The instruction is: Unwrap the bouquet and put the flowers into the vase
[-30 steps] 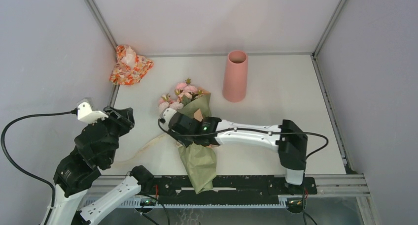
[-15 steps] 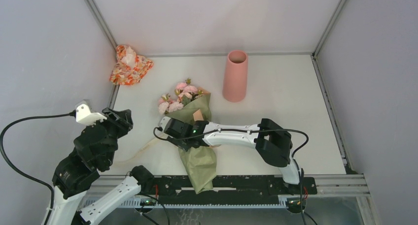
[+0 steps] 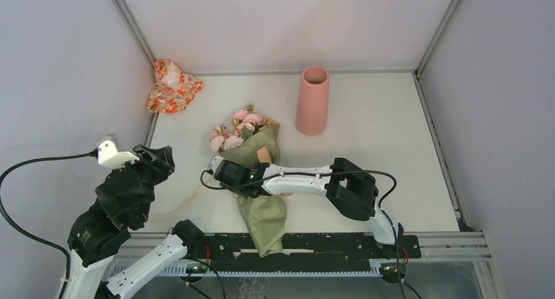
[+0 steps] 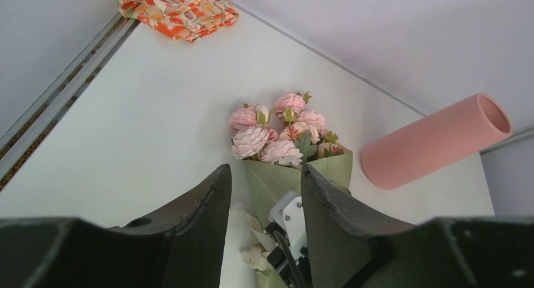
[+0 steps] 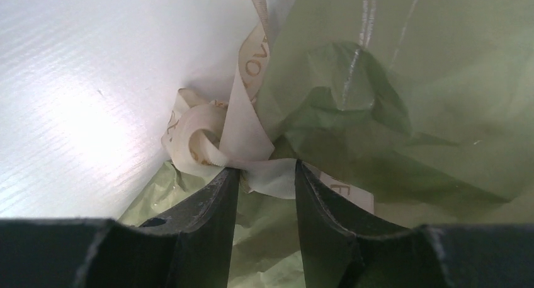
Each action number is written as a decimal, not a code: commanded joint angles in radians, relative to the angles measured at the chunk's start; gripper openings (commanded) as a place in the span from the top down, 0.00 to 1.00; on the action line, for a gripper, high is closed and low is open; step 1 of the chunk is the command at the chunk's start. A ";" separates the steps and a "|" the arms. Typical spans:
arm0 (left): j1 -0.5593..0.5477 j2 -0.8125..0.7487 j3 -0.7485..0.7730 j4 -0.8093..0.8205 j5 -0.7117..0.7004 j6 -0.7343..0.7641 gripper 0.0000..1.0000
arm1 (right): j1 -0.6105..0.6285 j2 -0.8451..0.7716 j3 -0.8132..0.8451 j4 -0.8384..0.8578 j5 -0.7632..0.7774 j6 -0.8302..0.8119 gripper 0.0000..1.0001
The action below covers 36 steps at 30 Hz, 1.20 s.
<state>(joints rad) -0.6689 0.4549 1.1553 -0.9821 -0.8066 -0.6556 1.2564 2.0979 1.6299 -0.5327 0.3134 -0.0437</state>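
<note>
The bouquet (image 3: 264, 211) lies on the table, a cone of olive-green paper with its narrow end toward the near edge. Its pink flowers (image 3: 235, 130) stick out of the wide far end. My right gripper (image 3: 234, 181) hangs over the cone's waist. In the right wrist view it (image 5: 267, 174) is open, its fingertips (image 5: 221, 190) touching the band of the cream ribbon (image 5: 211, 143) beside the knot. My left gripper (image 3: 157, 159) is raised at the left, open and empty (image 4: 264, 169), looking down on the flowers (image 4: 277, 133). The salmon-pink vase (image 3: 312, 101) stands upright behind the bouquet.
An orange-and-white floral bundle (image 3: 173, 85) lies in the back left corner against the wall. A loose cream ribbon tail (image 3: 186, 199) trails left from the bouquet toward the left arm. Metal rails run along the table's left, right and near edges.
My right gripper has come down to the bouquet's waist while its elbow folded leftward. The left arm has drifted slightly left. The bouquet has stayed where it was.
</note>
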 commanded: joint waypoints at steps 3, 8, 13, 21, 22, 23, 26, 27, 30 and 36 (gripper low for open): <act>0.006 -0.010 0.000 0.012 -0.011 -0.007 0.50 | -0.013 0.020 0.047 0.021 0.058 -0.013 0.58; 0.005 -0.008 0.000 0.010 -0.013 -0.007 0.50 | -0.022 -0.036 0.050 0.002 0.084 -0.027 0.66; 0.006 -0.004 0.000 0.010 -0.011 -0.012 0.50 | -0.024 -0.105 0.041 -0.016 0.075 -0.022 0.93; 0.006 -0.007 0.001 0.011 0.000 -0.014 0.50 | -0.024 -0.205 0.038 -0.070 0.059 0.008 0.95; 0.006 -0.006 0.000 0.011 0.002 -0.015 0.50 | -0.027 -0.220 0.038 -0.076 0.058 0.013 0.95; 0.006 -0.007 -0.002 0.011 0.004 -0.015 0.50 | -0.029 -0.238 0.036 -0.080 0.057 0.018 0.95; 0.006 -0.007 -0.014 0.018 0.015 -0.015 0.50 | -0.049 -0.294 0.035 -0.092 0.029 0.035 0.95; 0.006 -0.007 -0.020 0.022 0.021 -0.014 0.50 | -0.056 -0.310 0.035 -0.097 0.015 0.039 0.94; 0.005 -0.004 -0.037 0.037 0.041 -0.009 0.50 | -0.084 -0.362 0.027 -0.107 -0.014 0.068 0.94; 0.006 0.009 -0.068 0.064 0.060 0.003 0.50 | -0.186 -0.473 -0.041 -0.099 -0.047 0.118 0.94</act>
<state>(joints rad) -0.6689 0.4511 1.1042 -0.9684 -0.7734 -0.6559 1.1366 1.7199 1.6260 -0.6411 0.2932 0.0135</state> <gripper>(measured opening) 0.505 0.059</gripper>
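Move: The ribbon's knot is almost between the right hand's half-open fingers, about 1 cm ahead and 2 cm below. From that hand the flower heads lie some 14 cm ahead and 2 cm right; the vase about 16 cm ahead and 23 cm right, the wrap's tail end roughly 14 cm back and 9 cm right. From the raised left hand the knot is about 5 cm ahead, 12 cm right and 30 cm below. Right hand dips slightly, shuts its fingers on the ribbon, then pulls it about 15 cm up and somewhat right. ##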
